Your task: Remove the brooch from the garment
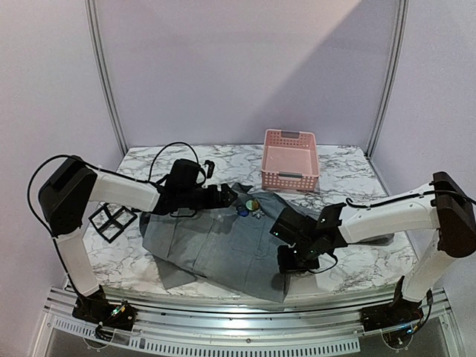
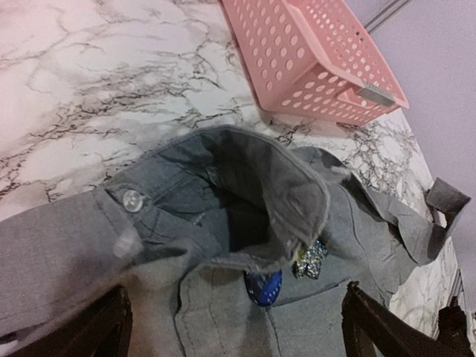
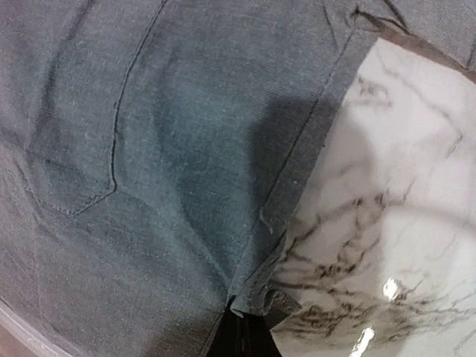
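The grey garment (image 1: 216, 249) lies spread on the marble table, collar toward the back. Under the collar (image 2: 282, 186) sits a blue oval brooch (image 2: 264, 287) with white dots, and a glittery piece (image 2: 310, 260) is beside it. The top view shows both (image 1: 243, 211) near the collar. My left gripper (image 2: 238, 335) hovers open just before the collar (image 1: 227, 198), one finger on each side of the brooch. Nothing is between them. My right gripper (image 3: 245, 331) is shut on the garment's folded edge (image 3: 279, 294), at the shirt's right side (image 1: 288, 262).
A pink perforated basket (image 1: 290, 158) stands at the back, just beyond the collar (image 2: 312, 59). A black wire frame (image 1: 111, 220) lies at the left of the table under the left arm. Bare marble (image 3: 387, 223) shows to the right of the garment's edge.
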Available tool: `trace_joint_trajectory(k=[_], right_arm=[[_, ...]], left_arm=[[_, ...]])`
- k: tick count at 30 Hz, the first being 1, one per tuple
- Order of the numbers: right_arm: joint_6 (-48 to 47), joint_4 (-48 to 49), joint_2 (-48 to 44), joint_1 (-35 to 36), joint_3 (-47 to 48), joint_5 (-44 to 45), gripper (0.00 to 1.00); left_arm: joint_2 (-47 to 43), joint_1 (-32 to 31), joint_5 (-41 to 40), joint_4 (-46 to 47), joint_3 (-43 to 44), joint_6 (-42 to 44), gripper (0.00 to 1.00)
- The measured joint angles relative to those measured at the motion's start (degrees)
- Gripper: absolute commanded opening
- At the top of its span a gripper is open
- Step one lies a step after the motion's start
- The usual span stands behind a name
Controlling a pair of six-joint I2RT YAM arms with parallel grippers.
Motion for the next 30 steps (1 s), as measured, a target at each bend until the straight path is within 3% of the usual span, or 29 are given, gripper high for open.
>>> trace_joint_trajectory(k=[4, 16, 25, 30], right_arm=[[2.45, -1.95, -1.05, 2.27, -0.63, -1.07, 0.00], [0.63, -6.99, -3.41, -0.33, 5.42, 3.54, 0.56], [-10.08, -4.11, -7.19, -12.07, 6.93, 6.71, 0.73], [-17.00, 0.02, -7.17, -18.95, 6.86, 6.84, 0.77]], left_arm=[[0.66, -0.28, 0.00, 0.00, 0.00, 0.11, 0.98], [0.79, -1.68, -1.49, -3.37, 1.16, 2.64, 0.98], [-0.59, -5.49, -9.73, -13.99, 14.08, 11.30, 1.00], [1.99, -5.57, -11.21, -18.56, 21.31, 13.05, 1.00]])
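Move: The right hand has the garment's lower right hem pinched. The brooch lies about 20 cm ahead of it and 9 cm to its left, and from the wide-open left hand some 5 cm to the right, 1 cm ahead and 5 cm below. The raised collar flap stands about 4 cm ahead of the left hand and 3 cm to its right. The pink basket is some 14 cm beyond the brooch and 11 cm right of it. Still pinching the hem, the right hand drags it about 2 cm back towards the base, then opens and lets go. It swings forward some 15 cm towards the level of the brooch, climbing about 8 cm and drifting right, fingers opening to three quarters and tilting forward almost 20 degrees. The left hand dips a centimetre beside the brooch, then lifts nearly 9 cm away, veering right and a little forward, fingers wide open. ##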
